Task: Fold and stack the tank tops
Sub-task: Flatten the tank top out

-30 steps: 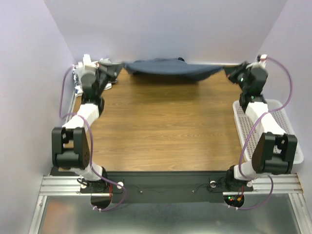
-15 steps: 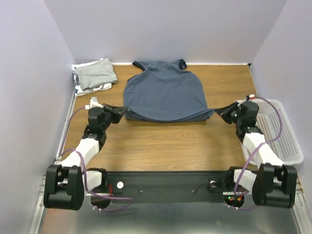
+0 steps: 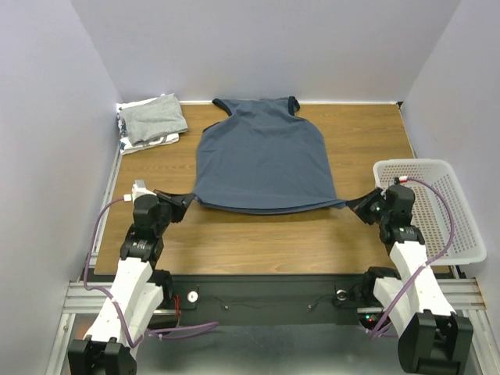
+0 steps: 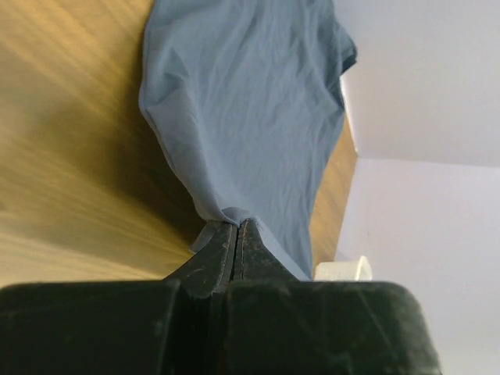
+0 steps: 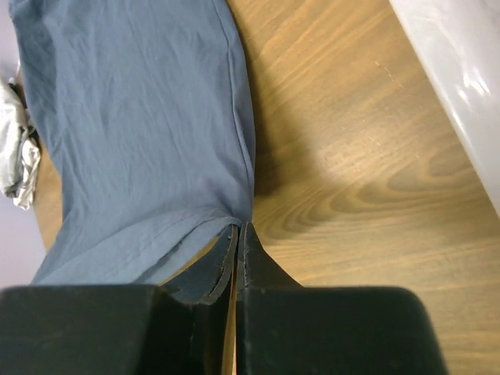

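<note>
The slate-blue tank top (image 3: pixel 264 152) lies spread flat on the wooden table, neckline toward the back wall, hem toward me. My left gripper (image 3: pixel 188 198) is shut on its near-left hem corner (image 4: pixel 226 215). My right gripper (image 3: pixel 349 205) is shut on the near-right hem corner (image 5: pixel 234 219). The hem between them hangs slightly lifted off the wood. A light grey tank top (image 3: pixel 155 116) lies folded at the back left, on top of a black-and-white patterned one (image 3: pixel 125 139).
A white mesh basket (image 3: pixel 453 199) stands at the table's right edge, just beside my right arm. Lavender walls close in the back and both sides. Bare wood (image 3: pixel 266 234) stretches between the blue hem and the arm bases.
Both grippers pulled the blue tank top from the back wall toward me, laying it out flat. The arms have drawn back low near the front edge.
</note>
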`<state>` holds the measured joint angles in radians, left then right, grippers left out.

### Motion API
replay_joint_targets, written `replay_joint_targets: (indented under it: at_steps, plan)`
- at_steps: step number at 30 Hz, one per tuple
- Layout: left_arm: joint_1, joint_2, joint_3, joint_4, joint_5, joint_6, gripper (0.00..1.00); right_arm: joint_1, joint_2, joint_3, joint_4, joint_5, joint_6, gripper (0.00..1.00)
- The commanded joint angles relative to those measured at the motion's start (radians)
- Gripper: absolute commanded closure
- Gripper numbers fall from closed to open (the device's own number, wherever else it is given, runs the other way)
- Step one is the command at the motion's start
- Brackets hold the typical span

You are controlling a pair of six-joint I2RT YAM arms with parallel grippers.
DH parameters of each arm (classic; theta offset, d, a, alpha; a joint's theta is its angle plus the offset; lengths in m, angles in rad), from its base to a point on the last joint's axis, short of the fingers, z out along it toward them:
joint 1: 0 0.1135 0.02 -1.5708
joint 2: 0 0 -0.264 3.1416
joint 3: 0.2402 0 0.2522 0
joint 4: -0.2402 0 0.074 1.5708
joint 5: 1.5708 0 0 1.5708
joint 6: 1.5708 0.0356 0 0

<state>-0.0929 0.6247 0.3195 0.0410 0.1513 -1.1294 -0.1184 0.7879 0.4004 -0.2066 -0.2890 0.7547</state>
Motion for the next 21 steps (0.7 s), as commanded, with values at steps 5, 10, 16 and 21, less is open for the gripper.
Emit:
replay_joint_targets:
  at_steps: [5, 10, 16, 21]
  plan:
    - [-0.002, -0.033, -0.042, -0.092, 0.031, 0.046, 0.94, -0.009, -0.062, 0.049, -0.129, 0.047, -0.052, 0.66]
    - [-0.002, -0.068, -0.053, -0.089, 0.053, 0.046, 0.93, -0.009, -0.085, 0.072, -0.155, 0.053, -0.063, 0.39]
    - [-0.002, -0.085, -0.053, -0.095, 0.062, 0.051, 0.94, -0.007, -0.043, 0.051, -0.149, 0.025, -0.075, 0.38]
    - [-0.002, -0.095, -0.062, -0.102, 0.08, 0.056, 1.0, -0.004, -0.044, 0.0, -0.105, -0.007, -0.058, 0.42]
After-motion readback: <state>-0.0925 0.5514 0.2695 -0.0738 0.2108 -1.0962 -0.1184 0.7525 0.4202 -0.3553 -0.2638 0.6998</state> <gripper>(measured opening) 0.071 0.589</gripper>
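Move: Each hand still pinches one end of the tank top's hem. For the left hand, the table spot its corner is brought to is about 2 cm back and 10 cm below; the tank top's middle lies some 14 cm ahead and 17 cm right, and the folded stack about 22 cm ahead and 11 cm left. For the right hand, its spot is roughly 4 cm back and 6 cm below; the basket's middle is level with the hand, 20 cm right. Down and back, about 4 cm in all, the left hand sinks towards the table, fingertips tipping slightly down, its fingers staying shut on the left end of the hem. Meanwhile the right hand eases back about 2 cm and opens its fingers wide, letting go of the right hem corner, and ends with open fingers just above the cloth. ##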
